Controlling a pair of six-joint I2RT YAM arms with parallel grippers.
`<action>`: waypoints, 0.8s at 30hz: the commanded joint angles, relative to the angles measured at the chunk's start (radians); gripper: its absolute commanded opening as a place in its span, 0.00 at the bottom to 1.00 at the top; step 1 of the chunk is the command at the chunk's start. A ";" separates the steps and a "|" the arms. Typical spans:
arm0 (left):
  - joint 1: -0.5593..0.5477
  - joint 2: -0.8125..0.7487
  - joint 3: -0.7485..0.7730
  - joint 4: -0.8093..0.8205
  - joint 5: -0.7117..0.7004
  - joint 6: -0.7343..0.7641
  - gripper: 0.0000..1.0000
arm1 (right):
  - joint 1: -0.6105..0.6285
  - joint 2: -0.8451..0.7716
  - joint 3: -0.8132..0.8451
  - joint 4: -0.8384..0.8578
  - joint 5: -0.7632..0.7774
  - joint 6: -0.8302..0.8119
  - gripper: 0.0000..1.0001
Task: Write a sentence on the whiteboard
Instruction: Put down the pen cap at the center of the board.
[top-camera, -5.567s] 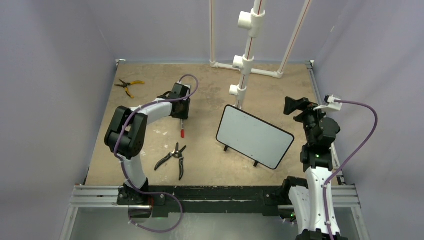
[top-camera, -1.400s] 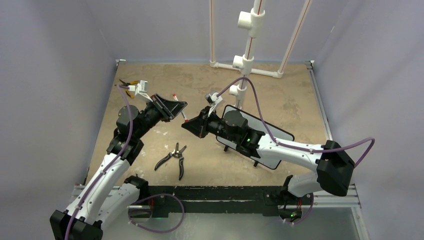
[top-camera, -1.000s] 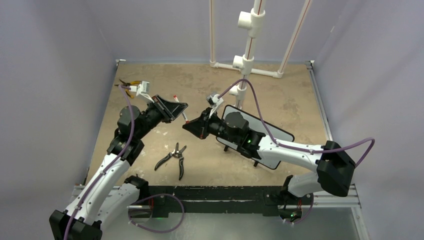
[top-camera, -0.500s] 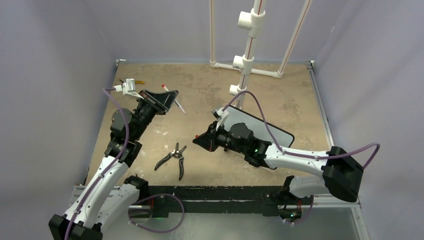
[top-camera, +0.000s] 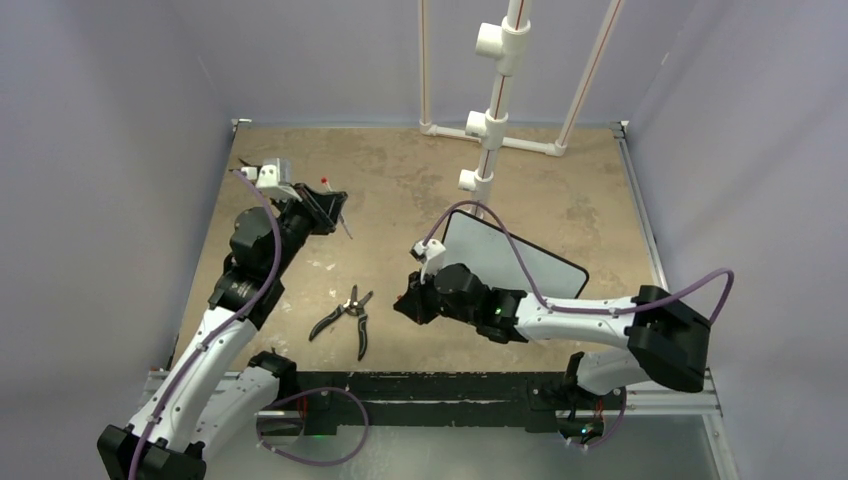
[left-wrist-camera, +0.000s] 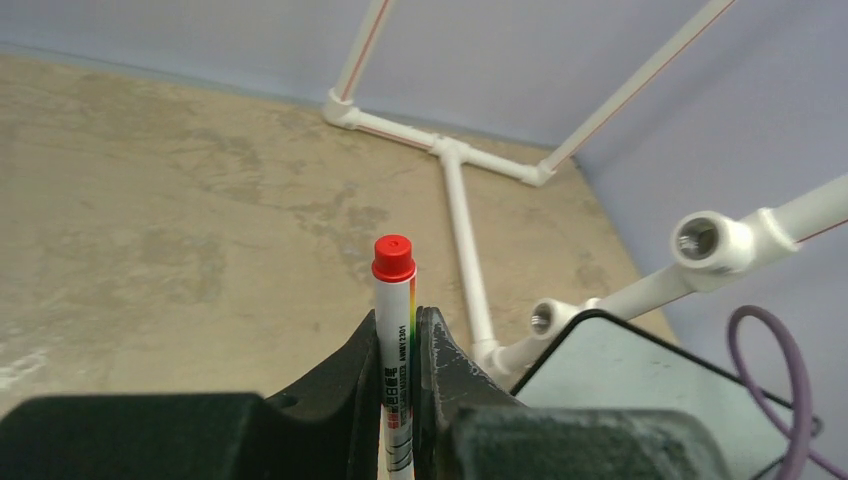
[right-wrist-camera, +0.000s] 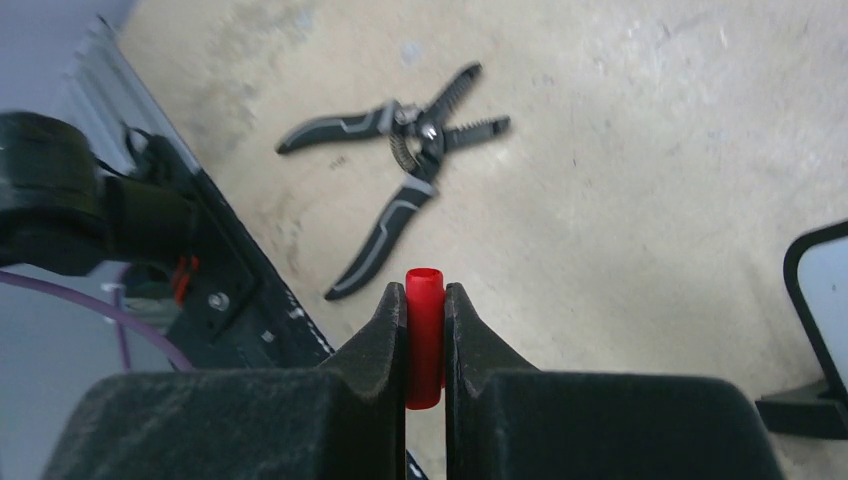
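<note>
My left gripper (top-camera: 325, 205) is shut on a white marker (left-wrist-camera: 394, 300) with a red end, held up over the table's left part. The marker (top-camera: 335, 210) slants down to the right. My right gripper (top-camera: 405, 300) hovers low near the table's front middle, shut on a small red cap (right-wrist-camera: 424, 330). The whiteboard (top-camera: 520, 262), white with a thin black frame, stands tilted right of centre, behind the right forearm. Its corner also shows in the left wrist view (left-wrist-camera: 620, 375) and the right wrist view (right-wrist-camera: 825, 290). No sentence shows on its face.
Black-handled pliers (top-camera: 345, 315) lie open on the tan table between the arms, also seen as pliers (right-wrist-camera: 410, 170) ahead of the right gripper. A white pipe frame (top-camera: 490, 125) stands at the back. The metal rail (top-camera: 430, 390) runs along the front edge.
The two grippers, close together a second ago, have drawn apart. The left went back and left with the marker; the right came toward the front with the red cap.
</note>
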 joint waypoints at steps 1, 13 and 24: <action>0.008 -0.009 0.041 -0.086 -0.102 0.218 0.00 | 0.018 0.040 0.011 -0.054 0.060 0.016 0.00; 0.008 -0.047 -0.019 -0.077 -0.151 0.278 0.00 | 0.018 0.223 0.042 -0.065 0.079 0.063 0.16; 0.008 -0.034 -0.021 -0.082 -0.116 0.274 0.00 | 0.018 0.182 0.044 -0.090 0.082 0.056 0.47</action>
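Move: The red pen cap is already pinched in the right hand; the bare table spot it is going to lies about 11 cm below and 1 cm to the right, level fore and aft. The pruning shears lie some 13 cm to this hand's left, level with it, and the whiteboard's middle about 24 cm to its right and 12 cm ahead. From the left hand, which holds the marker, that spot is roughly 13 cm back, 14 cm to the right and 28 cm down. The pen cap is lowered nearly straight down by the right hand, about 10 cm with a slight drift to the right, the hand tilting some 15 degrees along the way; at the bottom the fingers stop and spread, letting go of it on the table. Meanwhile the left hand keeps its pinch on the marker, shifting about 3 cm left and nearly as far down while rolling its left side up. ##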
